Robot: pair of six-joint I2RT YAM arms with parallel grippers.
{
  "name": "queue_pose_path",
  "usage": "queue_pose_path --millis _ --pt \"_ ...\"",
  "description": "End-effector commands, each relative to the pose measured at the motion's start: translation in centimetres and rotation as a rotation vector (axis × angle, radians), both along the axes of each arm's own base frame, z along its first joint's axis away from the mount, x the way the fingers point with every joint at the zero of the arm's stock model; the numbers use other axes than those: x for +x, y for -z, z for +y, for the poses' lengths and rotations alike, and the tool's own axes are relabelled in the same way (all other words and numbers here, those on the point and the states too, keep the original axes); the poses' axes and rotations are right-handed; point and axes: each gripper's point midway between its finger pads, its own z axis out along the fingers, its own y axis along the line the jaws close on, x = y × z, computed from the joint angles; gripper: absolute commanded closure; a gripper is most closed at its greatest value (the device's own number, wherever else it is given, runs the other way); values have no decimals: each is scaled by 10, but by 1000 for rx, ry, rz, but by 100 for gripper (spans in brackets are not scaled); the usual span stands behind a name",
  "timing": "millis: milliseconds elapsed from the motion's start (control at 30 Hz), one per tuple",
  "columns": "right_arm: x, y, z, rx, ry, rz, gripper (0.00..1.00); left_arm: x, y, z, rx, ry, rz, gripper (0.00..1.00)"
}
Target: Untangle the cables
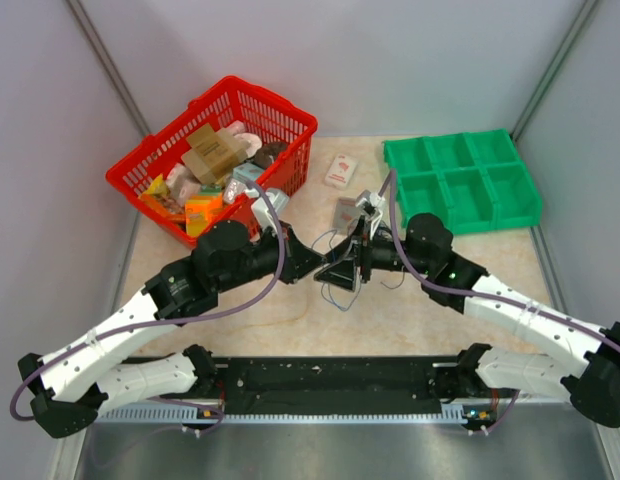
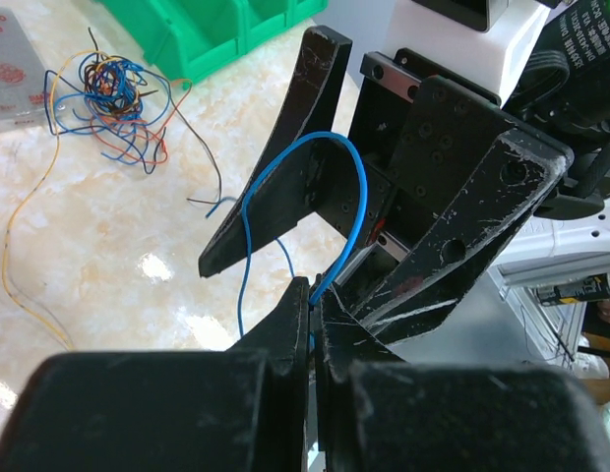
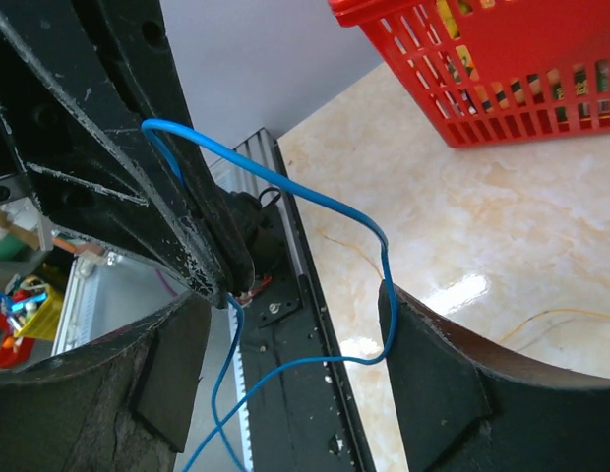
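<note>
A single blue cable [image 2: 356, 187] arches up from my left gripper [image 2: 313, 298], whose jaws are shut on it. The same blue cable [image 3: 315, 202] loops between the spread fingers of my right gripper [image 3: 285, 379], which is open, and it rests against the right finger [image 3: 448, 393]. The two grippers meet nose to nose above the table's middle, left gripper [image 1: 330, 267] and right gripper [image 1: 363, 252]. The remaining cables [image 2: 113, 93], blue, red, orange and black, lie as a small tangle on the table behind them. Loose strands [image 1: 337, 293] show under the grippers.
A red basket [image 1: 290, 112] full of packets stands at the back left. At the back right is a green compartment tray [image 1: 510, 205]. A white packet [image 1: 339, 171] and a grey packet [image 1: 348, 213] lie between them. The metal rail [image 3: 310, 324] runs along the near edge.
</note>
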Motion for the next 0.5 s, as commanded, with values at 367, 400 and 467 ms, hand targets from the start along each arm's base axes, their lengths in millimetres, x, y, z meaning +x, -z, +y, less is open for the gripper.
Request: queue_pose_path --millis 367,400,467 --pt "10 -14 7 27 87 -9 74 21 -8 6 10 -140 33 100" --pt "11 -15 8 32 89 -10 86 22 -7 6 13 -142 34 100" --pt "18 -16 6 19 132 -2 100 23 -8 8 20 -151 30 84"
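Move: The blue cable, pinched in the left hand's shut fingertips, crosses the open right fingers. The pinched spot is about 2 cm back from the right hand point, 1 cm left of it and level. From the left hand the cable is right at the hand point. The cable tangle lies on the table some 4 cm ahead of the right hand, 11 cm to its right and 20 cm below; the grey box is about 9 cm ahead, 5 cm right and equally low. The blue cable is pinched by the right fingers, which go from well open to almost shut on it right beside the left fingertips, while that hand sinks about 1 cm. Still shut on the cable, the left hand brings it some 2 cm forward and down to the right fingertips, turning slightly counter-clockwise. ##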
